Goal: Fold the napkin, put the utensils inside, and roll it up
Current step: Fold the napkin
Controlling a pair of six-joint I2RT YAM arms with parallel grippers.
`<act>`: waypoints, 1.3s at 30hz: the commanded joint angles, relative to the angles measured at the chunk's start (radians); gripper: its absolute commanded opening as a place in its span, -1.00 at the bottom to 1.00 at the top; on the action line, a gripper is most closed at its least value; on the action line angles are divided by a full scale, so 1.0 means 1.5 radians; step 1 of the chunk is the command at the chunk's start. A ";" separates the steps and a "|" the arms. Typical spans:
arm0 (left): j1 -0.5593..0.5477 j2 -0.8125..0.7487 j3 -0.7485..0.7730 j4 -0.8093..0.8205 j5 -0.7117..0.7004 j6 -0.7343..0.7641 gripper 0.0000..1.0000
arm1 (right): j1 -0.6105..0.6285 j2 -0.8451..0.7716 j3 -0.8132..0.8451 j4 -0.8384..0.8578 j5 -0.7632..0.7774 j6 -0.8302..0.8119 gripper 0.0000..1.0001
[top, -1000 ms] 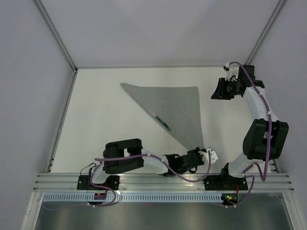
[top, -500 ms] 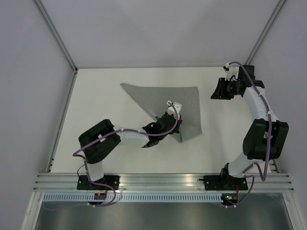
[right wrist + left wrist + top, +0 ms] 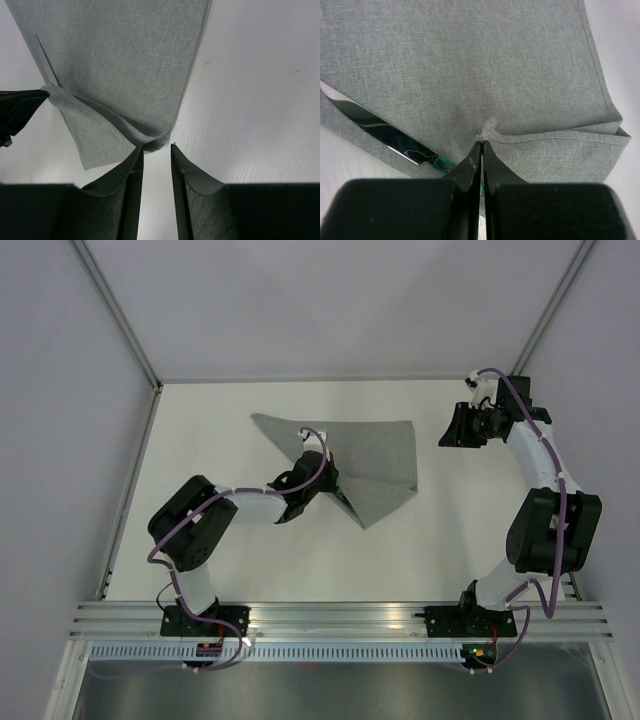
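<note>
The grey napkin [image 3: 375, 455] lies mid-table as a triangle, its near corner folded up and back over itself. My left gripper [image 3: 322, 462] is shut on that corner [image 3: 488, 129] and holds it over the cloth's left part. A knife [image 3: 375, 129] with a shiny dark blade and a teal handle [image 3: 443, 163] lies on the napkin's left edge; it also shows in the top view [image 3: 344, 498]. My right gripper [image 3: 448, 428] is open and empty, hovering just right of the napkin [image 3: 125, 60], its fingertips [image 3: 138, 150] above the bare table.
The white table [image 3: 210, 540] has a raised rail along its left edge [image 3: 130, 490] and grey walls around it. The left arm's links [image 3: 200, 520] stretch across the near left part.
My left gripper has carried the napkin's near corner from near the table's front edge up and to the left, folding the cloth over. The right arm has not moved.
</note>
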 commanded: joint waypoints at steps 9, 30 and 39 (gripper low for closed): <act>0.066 -0.039 0.001 -0.007 0.014 -0.031 -0.95 | 0.007 -0.012 -0.005 0.020 0.001 -0.002 -0.32; 0.164 -0.019 0.029 -0.024 0.057 -0.040 -0.95 | 0.045 -0.003 -0.006 0.028 0.041 -0.004 -0.32; 0.184 -0.017 0.026 -0.023 0.065 -0.038 -0.95 | 0.059 0.002 -0.007 0.030 0.056 -0.006 -0.32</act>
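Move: Still pinched in the left hand is the napkin's folded-over corner. The napkin's far-left corner, the way it heads, lies about 28 cm ahead and 29 cm left, some 5 cm lower. The knife's middle is nearly beneath, about 1 cm ahead and 3 cm left, with its blade tip about 11 cm ahead and 11 cm left. The fold's right end is level, 27 cm right. From the right hand the far-left corner is roughly 22 cm ahead and 65 cm left. Drawing the pinched corner on over the knife towards the napkin's far-left corner, the left hand goes about 9 cm left and 6 cm forward at an even, low height, slowing over the second half. Its wrist swings some 10 degrees counter-clockwise and the shut fingers keep their hold. The right hand, empty and part open, drifts about 2 cm left. ##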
